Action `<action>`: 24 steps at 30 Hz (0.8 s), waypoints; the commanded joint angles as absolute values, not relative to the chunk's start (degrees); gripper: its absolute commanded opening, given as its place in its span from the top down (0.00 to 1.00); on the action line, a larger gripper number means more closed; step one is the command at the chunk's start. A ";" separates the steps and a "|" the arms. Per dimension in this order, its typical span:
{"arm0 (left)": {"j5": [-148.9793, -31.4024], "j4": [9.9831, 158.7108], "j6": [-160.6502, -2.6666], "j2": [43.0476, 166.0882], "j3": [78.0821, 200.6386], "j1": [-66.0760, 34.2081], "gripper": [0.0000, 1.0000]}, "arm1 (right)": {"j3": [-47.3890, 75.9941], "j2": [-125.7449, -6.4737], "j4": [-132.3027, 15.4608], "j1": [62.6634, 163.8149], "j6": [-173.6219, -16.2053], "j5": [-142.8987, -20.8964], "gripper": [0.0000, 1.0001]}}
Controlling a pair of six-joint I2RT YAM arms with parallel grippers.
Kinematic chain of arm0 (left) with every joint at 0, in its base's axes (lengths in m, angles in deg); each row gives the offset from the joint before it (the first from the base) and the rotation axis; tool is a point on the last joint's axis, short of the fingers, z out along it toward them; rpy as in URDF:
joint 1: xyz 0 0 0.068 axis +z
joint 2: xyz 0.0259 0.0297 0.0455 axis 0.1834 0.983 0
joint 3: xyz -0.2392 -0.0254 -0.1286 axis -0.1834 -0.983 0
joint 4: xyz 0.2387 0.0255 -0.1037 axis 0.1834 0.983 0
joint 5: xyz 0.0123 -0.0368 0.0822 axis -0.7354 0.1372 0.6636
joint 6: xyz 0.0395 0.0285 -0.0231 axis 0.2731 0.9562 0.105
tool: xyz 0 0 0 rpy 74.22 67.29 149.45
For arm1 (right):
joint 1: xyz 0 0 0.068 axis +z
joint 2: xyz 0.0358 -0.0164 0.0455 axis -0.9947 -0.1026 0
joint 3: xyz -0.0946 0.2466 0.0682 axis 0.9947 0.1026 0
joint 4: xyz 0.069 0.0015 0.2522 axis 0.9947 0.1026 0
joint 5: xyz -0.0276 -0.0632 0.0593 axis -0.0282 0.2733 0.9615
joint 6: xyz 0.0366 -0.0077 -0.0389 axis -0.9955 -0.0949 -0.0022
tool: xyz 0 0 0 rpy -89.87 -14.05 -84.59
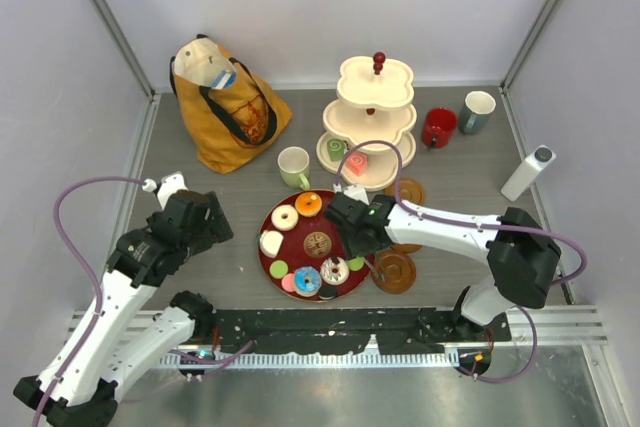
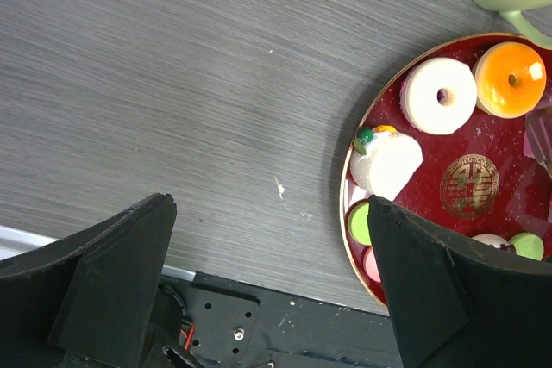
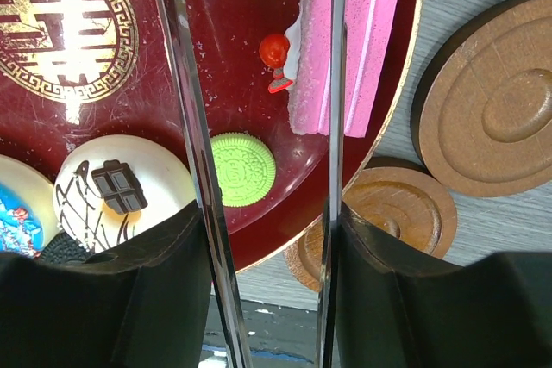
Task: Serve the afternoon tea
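The dark-red tray [image 1: 316, 244] holds several toy pastries, among them a white donut [image 1: 284, 216] and an orange donut [image 1: 309, 204]. My right gripper [image 1: 340, 219] hovers over the tray's right side. It grips metal tongs, whose thin arms [image 3: 194, 127] stand apart over a pink cake slice [image 3: 366, 40] and a green macaron [image 3: 242, 169]. Left of the tray, my left gripper [image 1: 205, 222] hangs wide open and empty over bare table [image 2: 269, 204]. A pale green mug [image 1: 293, 165] stands behind the tray. The red mug [image 1: 438, 127] and grey-blue mug [image 1: 478, 110] stand at the back right.
A cream three-tier stand [image 1: 372, 112] rises behind the tray, with two small pastries on its bottom tier. A mustard tote bag [image 1: 225, 107] sits at the back left. Three wooden coasters [image 1: 393, 272] lie right of the tray. A white bottle [image 1: 528, 172] stands far right.
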State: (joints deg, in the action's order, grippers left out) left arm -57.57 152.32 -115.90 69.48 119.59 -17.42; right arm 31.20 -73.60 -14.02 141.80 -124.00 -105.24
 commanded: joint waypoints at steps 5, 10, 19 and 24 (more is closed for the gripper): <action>-57.67 151.40 -115.34 69.24 119.49 -17.03 0.01 | 28.76 -64.94 -12.79 142.03 -123.70 -108.87 0.54; -57.58 151.49 -115.34 69.24 119.49 -17.21 0.00 | 29.11 -58.95 -11.82 140.20 -122.29 -110.19 0.54; -57.67 151.40 -115.43 69.15 119.40 -17.21 0.00 | 34.74 -53.50 -14.01 123.34 -118.08 -107.91 0.54; -57.67 151.49 -115.43 69.50 119.40 -17.12 0.00 | 37.11 -53.58 -16.12 117.26 -116.23 -107.74 0.54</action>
State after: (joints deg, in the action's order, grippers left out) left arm -57.74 152.32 -115.90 69.48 119.51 -17.42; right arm 36.05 -54.98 -12.65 120.12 -118.58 -107.45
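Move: The right hand holds the tongs, their tips already closed on the pink swirl cake about 7 cm ahead, 4 cm left and 6 cm below. The stand's lower tier has its free right lobe some 15 cm ahead, 7 cm right and 4 cm below; the pink roll on that tier is about 15 cm straight ahead. The pink block cake lies 3 cm ahead, 1 cm right; the farthest coaster 10 cm ahead, 9 cm right. From the left hand that lobe is about 12 cm ahead and 31 cm right, well below. Keeping the tongs squeezed on the pink swirl cake, the right hand lifts it off the tray, first almost straight up by about 7 cm, then sweeps right some 10 cm and forward 6 cm over the coasters, towards the right side of the stand's lower tier. The wrist turns clockwise nearly 20 degrees and tips the fingers outward about 10, and the hand sinks a little again at the end. ##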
